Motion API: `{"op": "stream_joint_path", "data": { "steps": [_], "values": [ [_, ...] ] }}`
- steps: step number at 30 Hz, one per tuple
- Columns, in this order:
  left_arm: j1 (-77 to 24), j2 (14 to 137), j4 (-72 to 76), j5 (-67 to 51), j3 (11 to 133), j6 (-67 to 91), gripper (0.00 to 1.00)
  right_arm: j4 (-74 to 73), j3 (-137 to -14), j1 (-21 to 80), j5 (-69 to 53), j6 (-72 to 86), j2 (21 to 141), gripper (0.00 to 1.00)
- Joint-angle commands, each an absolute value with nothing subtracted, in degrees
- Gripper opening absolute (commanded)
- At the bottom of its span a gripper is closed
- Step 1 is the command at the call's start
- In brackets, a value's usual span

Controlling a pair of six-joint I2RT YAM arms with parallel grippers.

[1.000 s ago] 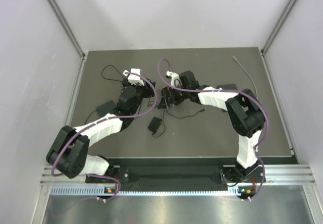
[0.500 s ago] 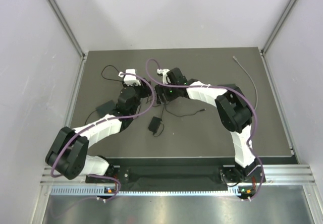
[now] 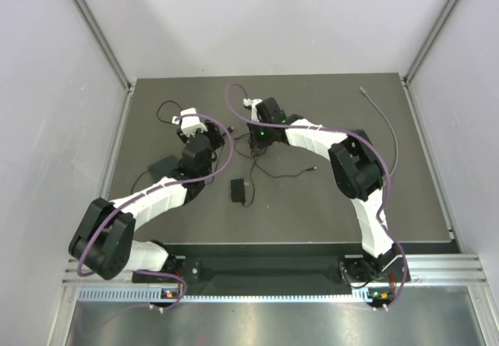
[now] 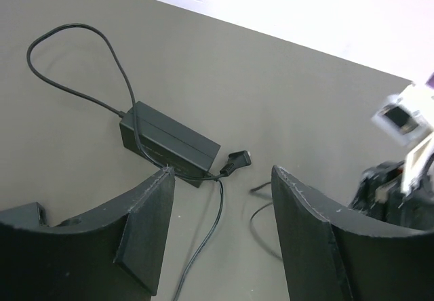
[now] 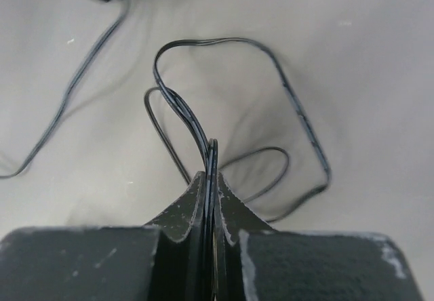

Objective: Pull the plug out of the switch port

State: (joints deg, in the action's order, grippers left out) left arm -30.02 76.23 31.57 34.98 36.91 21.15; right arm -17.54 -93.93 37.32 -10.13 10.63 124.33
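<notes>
In the left wrist view a black box-shaped switch (image 4: 169,138) lies on the grey mat with a looped cable across it. A black plug (image 4: 237,160) lies at its right corner, tip pointing away; I cannot tell whether any plug sits in a port. The plug's cable runs down between the fingers of my left gripper (image 4: 220,172), which stands open above the mat and holds nothing. My right gripper (image 5: 211,175) is shut on a thin black two-strand cable (image 5: 183,114) that loops over the mat. From above, the left gripper (image 3: 187,132) and right gripper (image 3: 256,137) hang side by side mid-table.
A small black adapter (image 3: 239,191) lies in front of the grippers, and a flat black box (image 3: 164,164) sits to the left. A loose grey cable (image 3: 382,116) trails at the back right. Enclosure walls and metal rails (image 3: 117,139) border the mat.
The right gripper moved back and closed from wide open onto the thin cable. The left gripper shifted left and stayed open.
</notes>
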Motion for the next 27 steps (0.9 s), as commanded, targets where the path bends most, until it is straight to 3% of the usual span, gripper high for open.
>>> {"op": "stream_joint_path", "data": {
  "steps": [1, 10, 20, 27],
  "values": [
    [-29.79, 74.97, 33.13, 36.56, 36.83, 22.06, 0.64, -16.18, -97.38, 33.50, -6.26, 12.13, 123.14, 0.00],
    [-29.79, 76.29, 34.98, 35.42, 36.39, 22.32, 0.65, -18.37, -107.56, 22.95, -6.33, 12.13, 126.11, 0.00],
    [-29.71, 80.33, 35.42, 33.67, 38.05, 22.76, 0.65, -22.94, -129.97, 13.19, -5.89, 14.06, 137.45, 0.00],
    [-29.44, 82.18, 35.33, 32.35, 39.02, 23.46, 0.65, -20.83, -121.39, 9.76, -1.59, 16.34, 135.09, 0.00]
  ]
}}
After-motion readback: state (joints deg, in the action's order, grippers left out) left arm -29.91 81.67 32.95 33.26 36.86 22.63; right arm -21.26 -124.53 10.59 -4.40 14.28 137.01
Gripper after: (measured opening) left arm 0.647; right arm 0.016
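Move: The right hand already holds the black cord bundle, some 4 cm above the table; the clear spot by the far edge is about 22 cm ahead and 25 cm to its right. The cord's black adapter lies about 12 cm back and 6 cm left, its free plug 5 cm back and 20 cm right, the switch about level and 34 cm right. From the left hand that far spot is about 21 cm ahead, 38 cm right and 16 cm lower. Keep the right fingers shut on the cord bundle and sweep it forward and to the right, about 22 cm each way, towards the far edge, dragging the adapter behind. Arc up some 10 cm, then start sinking while still going right, turning the hand clockwise about 30 degrees. Sink the open, empty left gripper some 3 cm late on. ##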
